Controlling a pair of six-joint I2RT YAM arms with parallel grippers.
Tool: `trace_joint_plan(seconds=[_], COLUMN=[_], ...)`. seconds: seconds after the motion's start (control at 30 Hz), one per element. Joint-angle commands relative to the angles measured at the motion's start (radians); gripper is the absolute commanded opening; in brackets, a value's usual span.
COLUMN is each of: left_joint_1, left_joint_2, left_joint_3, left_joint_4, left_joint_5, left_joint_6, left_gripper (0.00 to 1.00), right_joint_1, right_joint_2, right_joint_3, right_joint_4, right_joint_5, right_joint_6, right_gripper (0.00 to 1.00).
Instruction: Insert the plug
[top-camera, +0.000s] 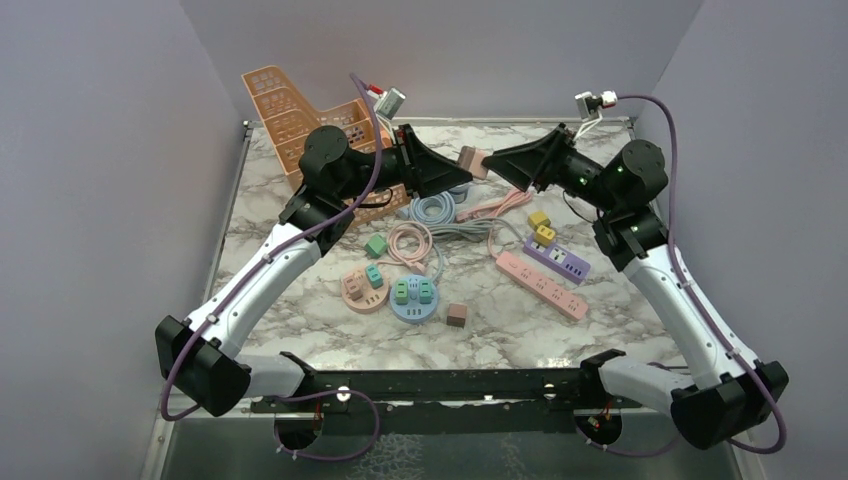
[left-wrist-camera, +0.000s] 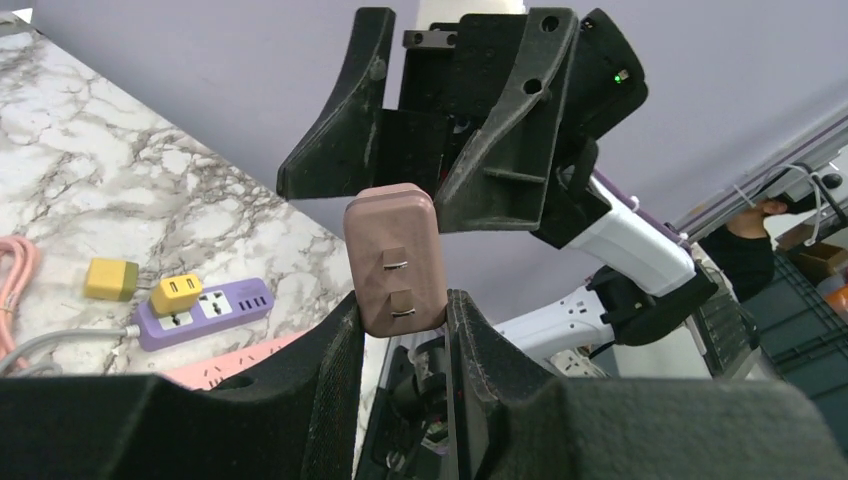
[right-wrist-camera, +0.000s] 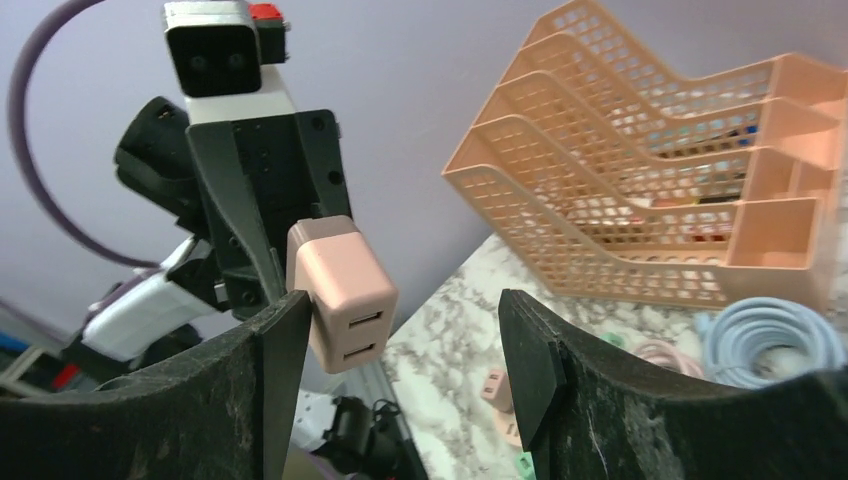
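A dusty-pink plug (top-camera: 468, 158) is held in the air above the back of the table, with my left gripper (top-camera: 462, 172) shut on its lower end. In the left wrist view the plug (left-wrist-camera: 393, 258) stands upright between my left gripper's jaws (left-wrist-camera: 400, 305), its two metal prongs facing the camera. My right gripper (top-camera: 490, 160) is open and straddles the plug's far end. In the right wrist view the plug (right-wrist-camera: 340, 290) shows two USB ports and sits against my right gripper's (right-wrist-camera: 400, 310) left finger, a wide gap away from the other finger.
A purple power strip (top-camera: 557, 260) with a yellow plug (top-camera: 545, 234) and a pink power strip (top-camera: 541, 283) lie at the right. Round blue (top-camera: 414, 298) and pink (top-camera: 364, 288) sockets, coiled cables (top-camera: 432, 208) and a brown cube (top-camera: 457, 315) sit mid-table. An orange rack (top-camera: 290, 115) stands back left.
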Motion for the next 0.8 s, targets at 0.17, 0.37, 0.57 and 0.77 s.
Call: trace_joint_plan(seconds=[0.17,0.37,0.57,0.77], left_joint_1=[-0.018,-0.017,-0.018,-0.018], left_joint_2=[-0.035,-0.038,-0.039,-0.034], left_joint_3=[-0.001,-0.011,-0.025,-0.034], left_joint_4=[0.091,0.094,0.104,0.12], left_joint_5=[0.05,0.032,0.01,0.01], left_joint_6=[-0.037,-0.046,-0.054,-0.058], left_gripper=[0.0,0.0,0.0,0.0], right_joint_1=[0.0,0.0,0.0,0.0], right_joint_2=[0.06,0.081,0.089,0.109], right_joint_3=[-0.02,-0.027,-0.042,-0.049], right_joint_4=[0.322,0.391,0.403,0.404], right_joint_5=[-0.211,-0.27,-0.289,-0.281], right_joint_6=[0.26,0.307,0.327,0.369], right_gripper=[0.61,0.53,0.47,0.46])
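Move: The left hand still holds the pink-brown plug just beyond its pads, about 2 cm to its right and 1 cm ahead; the open right hand has that plug about 3 cm to its left, 2 cm back and 1 cm above. Far below, some 40 cm down, the purple strip lies roughly 15 cm right and 4 cm ahead of the right hand, the pink strip 12 cm right and 2 cm back. Right hand eases about 3 cm back, leftward and up, turning counter-clockwise, fingers partly closing around the left-held plug. ##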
